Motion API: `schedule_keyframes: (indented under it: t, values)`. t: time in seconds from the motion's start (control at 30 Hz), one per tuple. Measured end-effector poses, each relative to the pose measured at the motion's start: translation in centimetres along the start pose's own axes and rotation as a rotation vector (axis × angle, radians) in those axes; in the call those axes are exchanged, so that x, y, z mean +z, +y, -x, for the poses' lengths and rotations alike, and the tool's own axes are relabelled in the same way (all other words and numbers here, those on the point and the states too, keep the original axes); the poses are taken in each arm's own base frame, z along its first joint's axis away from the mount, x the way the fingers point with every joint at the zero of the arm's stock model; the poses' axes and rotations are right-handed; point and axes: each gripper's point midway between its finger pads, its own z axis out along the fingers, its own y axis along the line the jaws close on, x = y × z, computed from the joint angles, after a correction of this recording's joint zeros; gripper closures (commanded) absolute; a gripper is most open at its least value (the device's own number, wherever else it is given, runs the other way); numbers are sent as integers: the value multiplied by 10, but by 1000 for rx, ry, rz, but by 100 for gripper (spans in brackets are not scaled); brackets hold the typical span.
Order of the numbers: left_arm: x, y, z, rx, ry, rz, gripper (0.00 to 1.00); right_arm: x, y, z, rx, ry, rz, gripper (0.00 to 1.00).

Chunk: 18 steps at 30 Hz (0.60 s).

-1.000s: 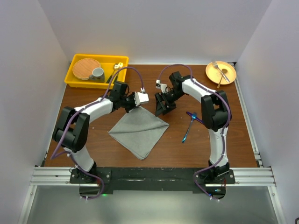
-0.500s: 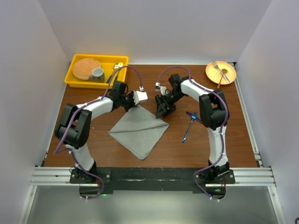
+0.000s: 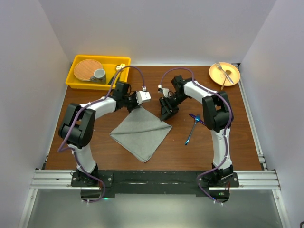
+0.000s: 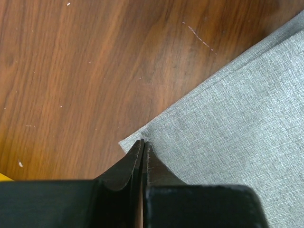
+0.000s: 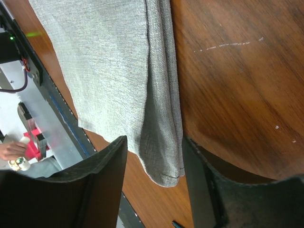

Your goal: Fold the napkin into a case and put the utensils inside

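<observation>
The grey napkin lies flat on the wooden table as a diamond, doubled along its far-right edge. My left gripper sits at its far corner. In the left wrist view the jaws are shut, with their tips pinching the napkin at that corner. My right gripper is open at the napkin's right corner. In the right wrist view its fingers straddle the napkin's folded corner without touching it. The blue-handled knife and fork lie crossed to the right of the napkin.
A yellow bin at the far left holds a woven plate, a grey cup and dark cutlery. An orange plate with other cutlery sits at the far right. White walls enclose the table.
Both grippers have come down slightly. The napkin and the utensils have stayed in place.
</observation>
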Motion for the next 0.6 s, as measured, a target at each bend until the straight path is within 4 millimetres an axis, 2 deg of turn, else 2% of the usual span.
schedule_keyframes:
  t: [0.03, 0.1, 0.27, 0.33, 0.43, 0.5, 0.6]
  values:
    - [0, 0, 0, -6, 2, 2, 75, 0, 0, -1, 0, 2, 0, 54]
    - [-1, 1, -1, -19, 5, 7, 69, 2, -2, -4, 1, 8, -1, 58]
    - [-14, 10, -12, -144, 17, 36, 66, 7, -6, -15, 13, 30, 0, 69]
    - [-31, 19, -13, -202, 8, 75, 65, 10, -8, -21, 24, 41, 2, 74]
    - [-67, 29, -10, -260, -23, 146, 65, 15, -11, -29, 38, 54, 6, 81]
    - [-85, 28, -7, -274, -40, 173, 65, 20, -11, -36, 52, 65, 19, 82]
    - [-104, 14, -5, -297, -62, 169, 65, 26, -4, -49, 91, 79, 55, 82]
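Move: The napkin's right corner is the right hand's target, about 4 cm back, 2 cm to its right and 3 cm below. The napkin's middle is roughly 7 cm back and 11 cm left of that hand; the blue utensil lies some 12 cm right and 5 cm back. The left hand still pinches the napkin's far corner at its fingertips, with the yellow tray about 18 cm left and 17 cm ahead of it. The napkin's far corner is let go as the left fingers open about a third of their range; that hand then swings some 7 cm left and as much up, drawing back a little at the end and turning about 15 degrees counter-clockwise. Meanwhile the right hand goes back about 5 cm and down 3 cm onto the napkin's right corner, fingers closing from half open to nearly shut and pinching its folded edge. ##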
